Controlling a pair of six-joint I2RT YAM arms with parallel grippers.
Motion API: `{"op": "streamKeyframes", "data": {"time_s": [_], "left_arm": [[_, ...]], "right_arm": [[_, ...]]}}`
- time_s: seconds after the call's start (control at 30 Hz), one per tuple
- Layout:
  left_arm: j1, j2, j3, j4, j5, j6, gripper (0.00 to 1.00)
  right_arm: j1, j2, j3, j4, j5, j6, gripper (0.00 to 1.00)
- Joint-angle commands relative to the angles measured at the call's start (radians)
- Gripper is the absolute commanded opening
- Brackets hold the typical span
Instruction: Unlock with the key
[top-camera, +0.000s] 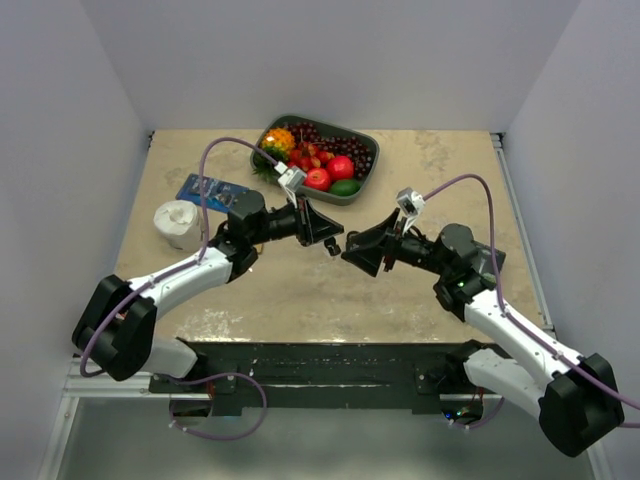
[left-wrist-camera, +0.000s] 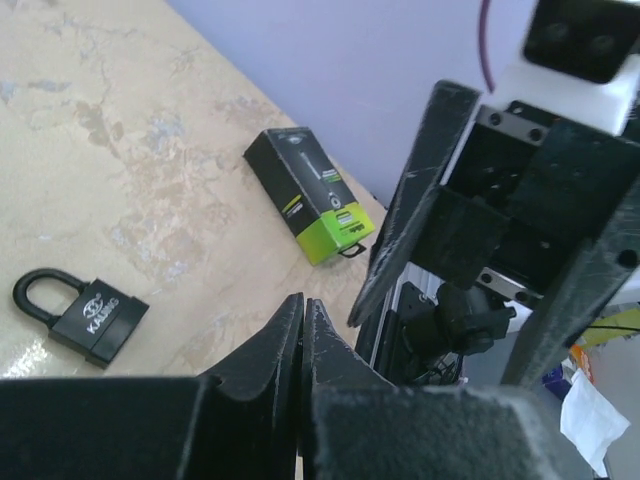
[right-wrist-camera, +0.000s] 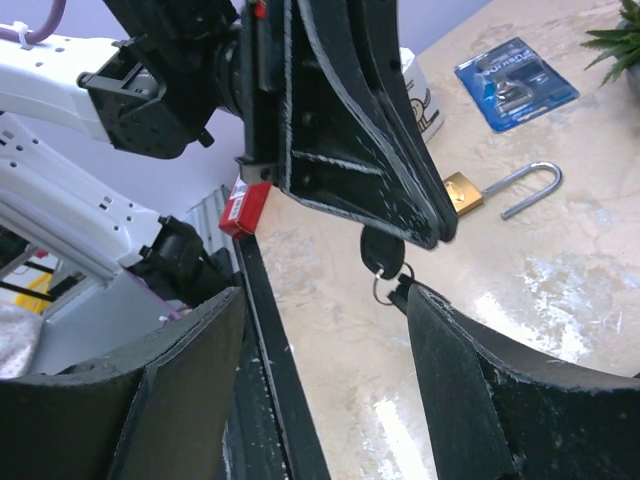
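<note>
My left gripper (top-camera: 322, 234) is shut on a key. In the right wrist view the key's black head (right-wrist-camera: 382, 250) and its ring hang below the left gripper's closed fingertips (right-wrist-camera: 436, 228). In the left wrist view the left fingers (left-wrist-camera: 285, 335) are pressed together and hide the key. My right gripper (right-wrist-camera: 322, 292) is open, with its fingertips just short of the hanging key and the right finger (right-wrist-camera: 470, 380) close to the ring. A brass padlock (right-wrist-camera: 463, 192) with its shackle swung open lies on the table behind the key. A black padlock (left-wrist-camera: 85, 312) with a closed shackle lies flat further off.
A black and green box (left-wrist-camera: 315, 195) lies near the wall. A blue blister pack (top-camera: 212, 190) and a white roll (top-camera: 180, 222) sit at the left. A tray of fruit (top-camera: 262, 140) stands at the back. A black rail (right-wrist-camera: 275, 360) runs along the table's near edge.
</note>
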Motion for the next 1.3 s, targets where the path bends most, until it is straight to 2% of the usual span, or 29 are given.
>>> {"op": "streamKeyframes", "data": {"time_s": [0.0, 0.37, 0.67, 1.13, 1.27], "left_arm": [[-0.001, -0.064, -0.016, 0.135, 0.034, -0.017, 0.0], [-0.07, -0.025, 0.007, 0.287, 0.049, -0.135, 0.0], [-0.082, -0.021, 0.027, 0.29, 0.058, -0.138, 0.0], [-0.088, -0.018, 0.039, 0.299, 0.08, -0.135, 0.0], [-0.09, -0.012, 0.044, 0.299, 0.094, -0.134, 0.0]], "right_arm": [[-0.005, 0.004, -0.015, 0.107, -0.045, 0.076, 0.69], [0.005, 0.045, 0.011, 0.167, -0.028, 0.073, 0.63], [0.008, 0.072, -0.028, 0.315, -0.043, 0.162, 0.56], [0.024, 0.098, -0.034, 0.322, -0.056, 0.179, 0.39], [0.024, 0.102, -0.032, 0.323, -0.056, 0.182, 0.3]]}}
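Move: My left hand already has the keys, which dangle about 3 cm below and 2 cm back of its fingertips, 1 cm to the left. From my open right hand the keys lie some 3 cm ahead, 4 cm left and 5 cm below. The gap between my right fingers lies about 5 cm back, 3 cm right and 2 cm above my left hand. On the table, the black padlock is roughly 18 cm ahead, 9 cm right and 25 cm below my right hand; the gold padlock is 17 cm ahead, 24 cm left, equally low. I bring the keys to my right hand: my left hand, keeping its pinch, lifts about 5 cm while drawing back nearly as far and a little right, tilting slightly, until its fingertips sit between my right fingers. My right hand eases a centimetre or two left and up, rolls slightly and closes to about half its earlier gap around the keys just under the left fingertips. ##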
